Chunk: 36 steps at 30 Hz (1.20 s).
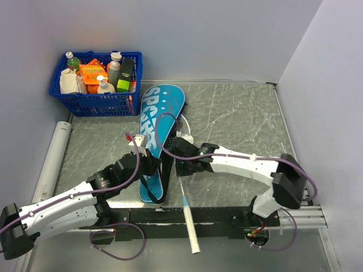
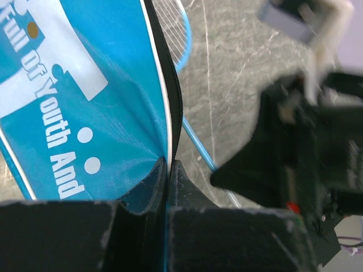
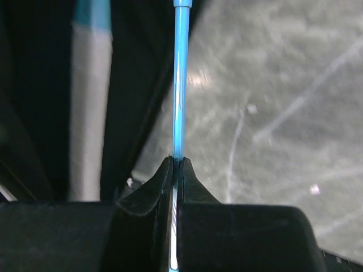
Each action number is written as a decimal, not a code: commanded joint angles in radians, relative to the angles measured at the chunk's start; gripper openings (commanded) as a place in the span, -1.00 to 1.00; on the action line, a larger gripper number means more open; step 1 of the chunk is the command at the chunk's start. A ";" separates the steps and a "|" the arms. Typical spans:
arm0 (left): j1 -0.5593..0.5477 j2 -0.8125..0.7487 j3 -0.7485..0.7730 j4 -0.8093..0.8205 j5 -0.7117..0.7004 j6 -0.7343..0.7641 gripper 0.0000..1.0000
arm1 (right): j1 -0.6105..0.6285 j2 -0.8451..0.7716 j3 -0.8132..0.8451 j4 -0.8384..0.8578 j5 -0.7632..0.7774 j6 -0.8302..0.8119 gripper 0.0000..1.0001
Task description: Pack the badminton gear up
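The long teal bag (image 1: pixel 160 122) printed "SPORT" lies lengthwise on the table. My left gripper (image 1: pixel 154 165) is shut on its right zip edge near the narrow end; in the left wrist view the jaws (image 2: pixel 169 165) pinch the bag's piped rim (image 2: pixel 168 113). A light-blue racket (image 1: pixel 185 201) lies beside the bag, its head (image 1: pixel 181 121) partly tucked under the bag and its grey-white handle (image 1: pixel 193 232) pointing toward the arm bases. My right gripper (image 1: pixel 177 164) is shut on the racket's thin blue shaft (image 3: pixel 180 85).
A blue basket (image 1: pixel 95 85) of bottles and packets stands at the back left. A white tube (image 1: pixel 54 158) lies along the left wall. The two grippers sit close together, the right one's black body (image 2: pixel 295 153) filling the left wrist view's right side.
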State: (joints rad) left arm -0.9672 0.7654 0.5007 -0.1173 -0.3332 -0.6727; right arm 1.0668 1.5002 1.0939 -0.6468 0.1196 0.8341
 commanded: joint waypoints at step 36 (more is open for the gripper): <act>-0.001 0.044 -0.114 0.202 0.146 -0.021 -0.98 | -0.309 0.178 -0.024 0.542 -0.152 -0.210 0.00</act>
State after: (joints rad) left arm -0.9604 0.7998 0.3408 -0.0032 -0.2203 -0.7002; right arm 0.7528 1.8332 1.1805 -0.1715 -0.0124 0.6540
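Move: The right hand already holds the second racket by its upper shaft; the open mouth of the bag starts about 5 cm to its left, its middle some 12 cm ahead and 4 cm lower. The held racket's head is about 25 cm straight ahead; the first racket's handle, inside the bag, lies roughly 5 cm left, 2 cm ahead and a little lower. From the left hand, still pinching the bag's upper edge, that mouth is some 9 cm ahead, 9 cm right and 8 cm lower. The second racket is fed head first into the bag by the right hand, which drives forward about 19 cm along the mouth, sinking some 5 cm and edging left, then opens its fingers around the shaft and starts back a couple of centimetres. Meanwhile the left hand keeps its pinch on the bag's edge and lowers it about 6 cm, drawing back slightly. ##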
